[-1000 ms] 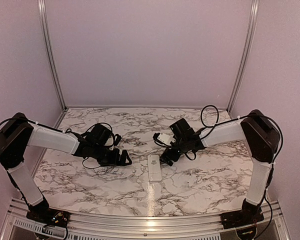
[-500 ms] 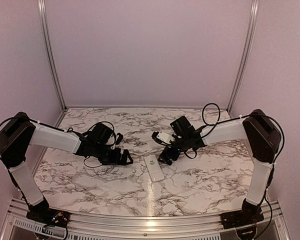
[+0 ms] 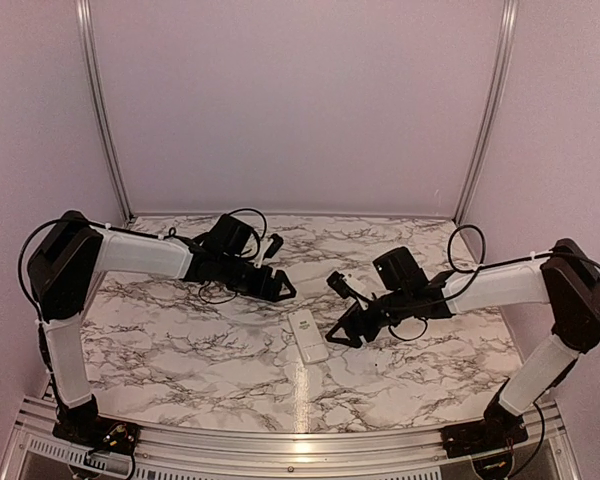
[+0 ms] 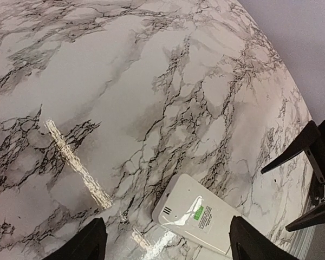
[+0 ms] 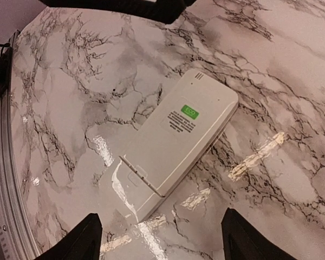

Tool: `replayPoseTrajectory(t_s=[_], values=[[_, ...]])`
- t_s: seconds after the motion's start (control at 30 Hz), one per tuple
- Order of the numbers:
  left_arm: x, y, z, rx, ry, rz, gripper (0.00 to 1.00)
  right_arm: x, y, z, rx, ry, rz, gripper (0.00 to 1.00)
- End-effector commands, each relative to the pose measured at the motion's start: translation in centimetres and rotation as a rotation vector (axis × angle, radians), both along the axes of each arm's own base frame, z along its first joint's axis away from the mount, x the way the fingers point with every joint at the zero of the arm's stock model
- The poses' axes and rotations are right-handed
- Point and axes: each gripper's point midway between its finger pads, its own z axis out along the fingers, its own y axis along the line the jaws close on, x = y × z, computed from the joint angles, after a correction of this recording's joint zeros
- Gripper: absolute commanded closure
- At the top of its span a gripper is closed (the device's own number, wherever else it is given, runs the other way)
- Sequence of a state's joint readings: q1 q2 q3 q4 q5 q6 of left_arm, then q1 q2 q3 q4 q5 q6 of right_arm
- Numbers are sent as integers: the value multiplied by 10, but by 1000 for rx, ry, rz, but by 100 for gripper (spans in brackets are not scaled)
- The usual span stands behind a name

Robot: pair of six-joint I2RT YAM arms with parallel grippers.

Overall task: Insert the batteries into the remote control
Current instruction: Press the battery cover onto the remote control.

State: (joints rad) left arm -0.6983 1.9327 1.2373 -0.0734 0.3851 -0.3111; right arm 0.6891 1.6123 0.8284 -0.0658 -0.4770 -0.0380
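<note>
The remote control (image 3: 307,336) lies face down on the marble table, its white back with a green sticker showing (image 5: 176,138) (image 4: 197,216). A thin raised seam crosses that back near one end. My left gripper (image 3: 280,275) hovers behind and left of it, open, nothing between its fingers (image 4: 168,241). My right gripper (image 3: 340,308) is just right of the remote, also open and holding nothing (image 5: 163,233). The batteries are out of view.
The marble table (image 3: 180,340) has a bright seam running toward the front edge (image 3: 298,395). Purple walls and metal corner posts (image 3: 105,110) enclose the back and sides. The right gripper's fingers (image 4: 292,157) show at the edge of the left wrist view.
The left gripper has swung back and to the right. The right arm has drawn toward the near right, its gripper now beside the remote. The remote has turned slightly.
</note>
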Motion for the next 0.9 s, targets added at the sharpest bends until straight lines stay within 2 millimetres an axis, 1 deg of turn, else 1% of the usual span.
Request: replayPoseTrajectory(t_s=[0.0, 0.1, 0.17, 0.23, 0.33, 0.37, 0.43, 0.5, 0.63, 0.77, 0.87], values=[[-7, -5, -22, 61, 27, -85, 21, -22, 4, 10, 52, 22, 19, 26], [-10, -14, -28, 87, 17, -115, 22, -32, 4, -1, -3, 20, 32, 25], [-11, -18, -32, 100, 21, -127, 24, -34, 6, -12, -38, 36, 33, 28], [-13, -21, -35, 103, 23, -138, 26, -36, 9, -15, -44, 33, 40, 29], [-16, -20, -40, 138, 8, -137, 26, -36, 12, -17, -43, 23, 44, 26], [-18, -19, -37, 152, -14, -140, 26, -37, 10, -19, -48, 21, 42, 26], [-24, -21, -26, 127, -62, -165, 26, -38, 6, -22, -56, -6, 47, 25], [-32, -23, -18, 130, -106, -195, 30, -40, 2, -27, -65, -12, 44, 26], [-46, -29, -9, 153, -196, -248, 35, -34, 4, -31, -48, -41, 28, 27], [-59, -35, -13, 183, -255, -320, 45, -32, 3, -36, -37, -63, 13, 29], [-69, -41, -19, 207, -297, -371, 47, -30, 2, -33, -8, -99, -3, 30]])
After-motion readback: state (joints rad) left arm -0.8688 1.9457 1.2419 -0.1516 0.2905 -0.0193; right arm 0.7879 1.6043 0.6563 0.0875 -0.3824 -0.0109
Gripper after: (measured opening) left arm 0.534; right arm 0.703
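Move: The remote control lies battery side up, its middle about 7 cm back, 5 cm to the right and 7 cm below the left hand. The battery cover closes its near end, 11 cm back and 6 cm right of that hand. From the right hand the cover lies some 4 cm to the left, about 1 cm back and 7 cm down; the remote's middle is 3 cm ahead, 6 cm left and equally low. The remote control is closed in on from both sides: the left hand sinks nearly 4 cm, then sweeps back about 6 cm while drifting right and rising a little, turning clockwise some 15 degrees, its fingers closing to about half open. The right hand draws back 4 cm, then lowers about as far beside the battery cover, fingers staying open. ##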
